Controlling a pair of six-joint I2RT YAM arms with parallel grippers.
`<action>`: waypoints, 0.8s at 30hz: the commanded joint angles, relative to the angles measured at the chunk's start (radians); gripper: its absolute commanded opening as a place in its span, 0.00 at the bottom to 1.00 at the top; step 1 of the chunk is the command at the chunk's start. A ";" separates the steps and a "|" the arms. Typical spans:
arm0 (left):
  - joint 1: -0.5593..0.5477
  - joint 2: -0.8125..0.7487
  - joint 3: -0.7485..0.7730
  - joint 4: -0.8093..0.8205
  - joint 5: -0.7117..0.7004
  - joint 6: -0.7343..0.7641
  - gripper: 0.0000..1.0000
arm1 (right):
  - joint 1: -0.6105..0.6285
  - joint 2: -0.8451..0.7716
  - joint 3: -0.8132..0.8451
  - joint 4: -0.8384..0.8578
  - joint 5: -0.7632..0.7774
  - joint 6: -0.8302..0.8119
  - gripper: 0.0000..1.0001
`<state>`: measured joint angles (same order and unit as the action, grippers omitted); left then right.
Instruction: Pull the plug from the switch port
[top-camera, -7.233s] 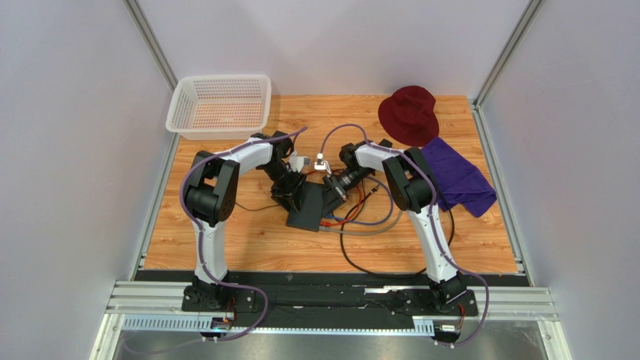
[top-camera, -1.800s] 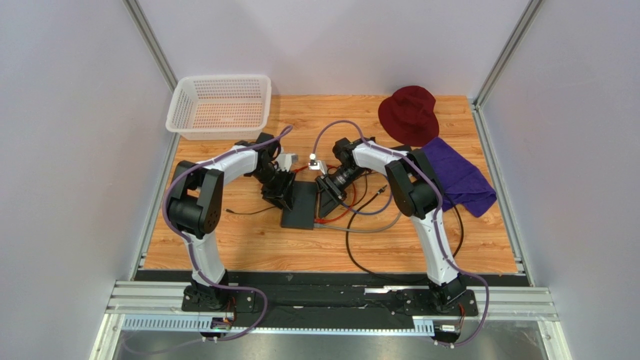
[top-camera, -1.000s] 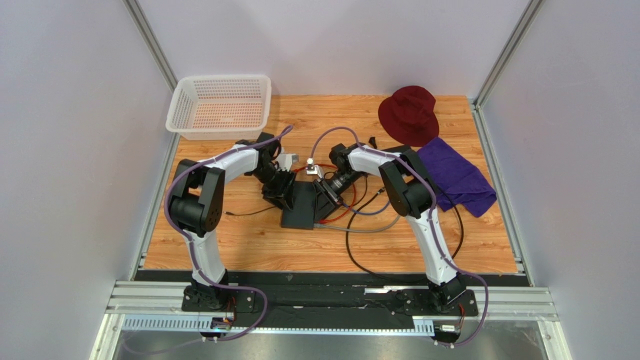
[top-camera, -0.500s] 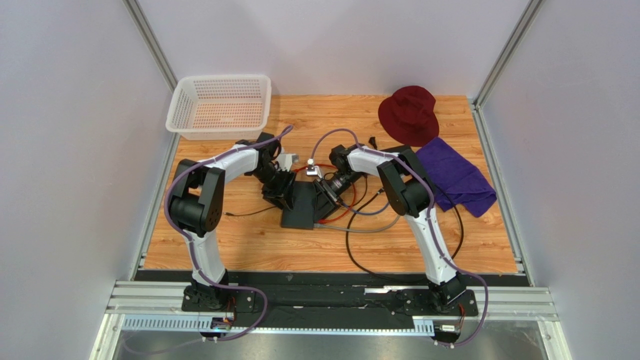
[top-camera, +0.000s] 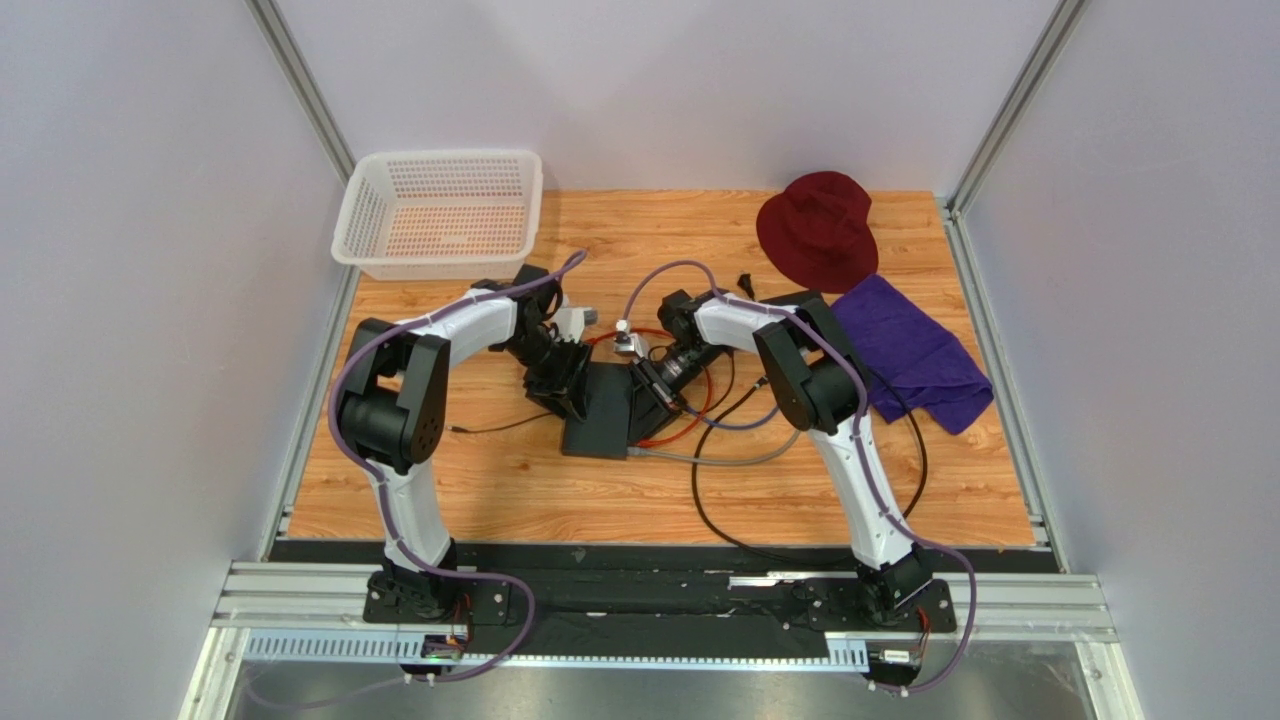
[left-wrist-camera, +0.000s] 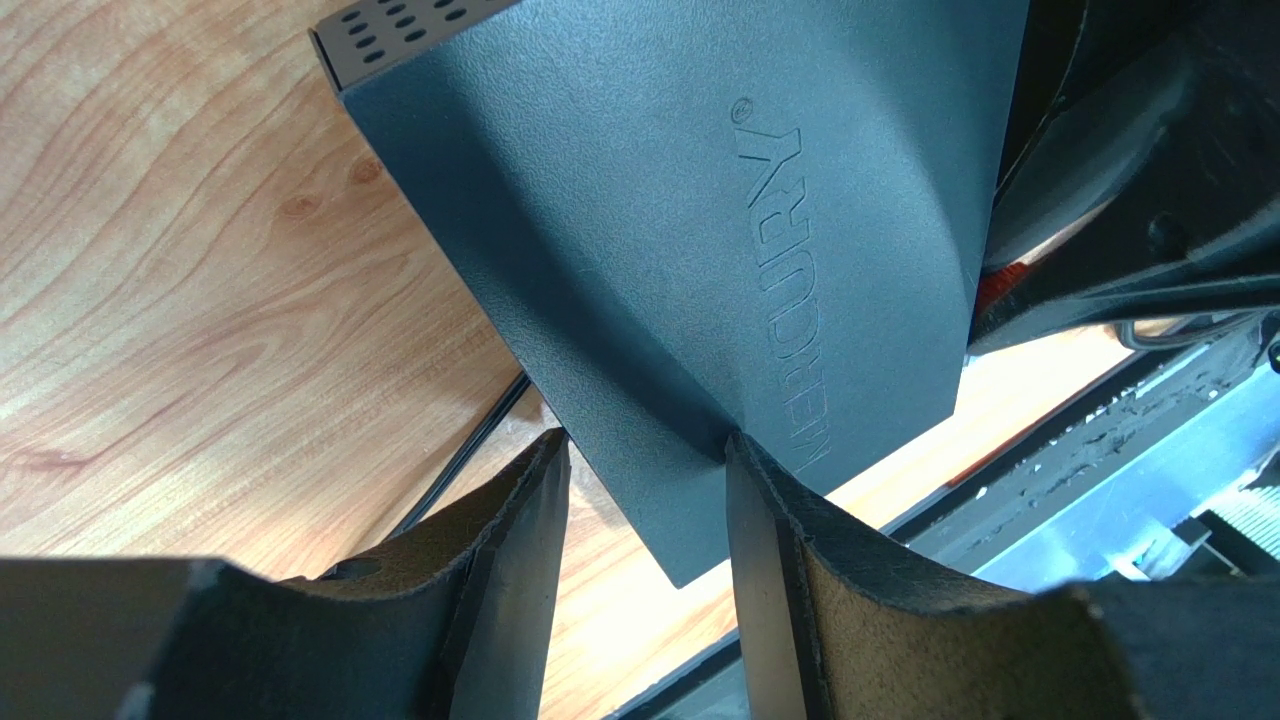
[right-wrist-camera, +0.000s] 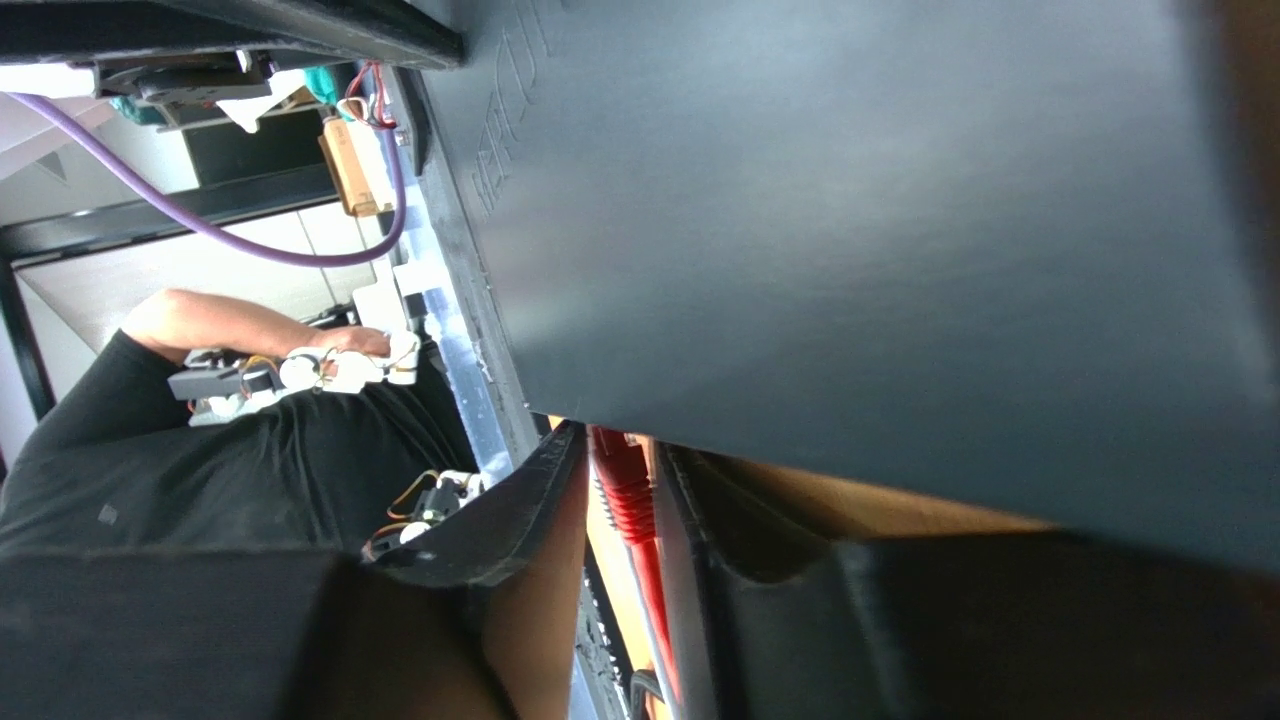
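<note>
The flat dark grey switch (top-camera: 601, 417) lies mid-table between both arms. My left gripper (top-camera: 567, 383) is at its left edge. In the left wrist view the switch (left-wrist-camera: 706, 225) has its near corner pinched between the left gripper's (left-wrist-camera: 646, 495) jaws. My right gripper (top-camera: 655, 387) is at the switch's right edge. In the right wrist view a red plug (right-wrist-camera: 624, 495) runs up under the switch (right-wrist-camera: 872, 225), and the right gripper (right-wrist-camera: 619, 447) has both fingers against it. The switch port itself is hidden by the box edge.
A white basket (top-camera: 440, 210) stands at the back left. A maroon hat (top-camera: 818, 225) and a purple cloth (top-camera: 914, 360) lie at the back right. Black and grey cables (top-camera: 721, 510) loop in front of the right arm. A thin black lead (top-camera: 489, 425) trails left.
The right gripper's jaws are closing onto the red plug. Both arms and the switch have hardly moved in the last second.
</note>
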<state>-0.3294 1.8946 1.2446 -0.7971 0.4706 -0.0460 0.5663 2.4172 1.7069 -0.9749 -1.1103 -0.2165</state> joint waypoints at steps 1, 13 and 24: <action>-0.003 0.012 0.012 0.026 -0.043 0.031 0.51 | 0.023 0.062 -0.013 0.117 0.199 -0.023 0.25; -0.003 0.011 0.015 0.027 -0.041 0.035 0.51 | 0.020 0.078 0.017 0.073 0.234 -0.075 0.00; -0.003 0.014 0.012 0.029 -0.036 0.040 0.51 | -0.003 0.171 0.111 -0.131 0.178 -0.192 0.00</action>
<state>-0.3294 1.8946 1.2446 -0.8005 0.4709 -0.0383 0.5610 2.5000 1.8233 -1.1469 -1.1374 -0.2932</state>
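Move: Just between the right hand's parted fingertips, perhaps 1 cm lower, sits the red plug in the switch's right side. The switch's middle lies about 5 cm to the left and 3 cm ahead of that hand, and the grey cable's plug about 2 cm back and 1 cm to the left. From the left hand, at the switch's left edge, the red plug is some 8 cm to the right and 3 cm back. Closing on the red plug, the right hand shuts its fingers from about a third open to nearly shut and pinches it, its fingertips staying almost in place beside the switch's edge. Late on, the wrist tips roughly 5 degrees about the grip. The left hand holds still, its fingers still set at the switch's left edge. ##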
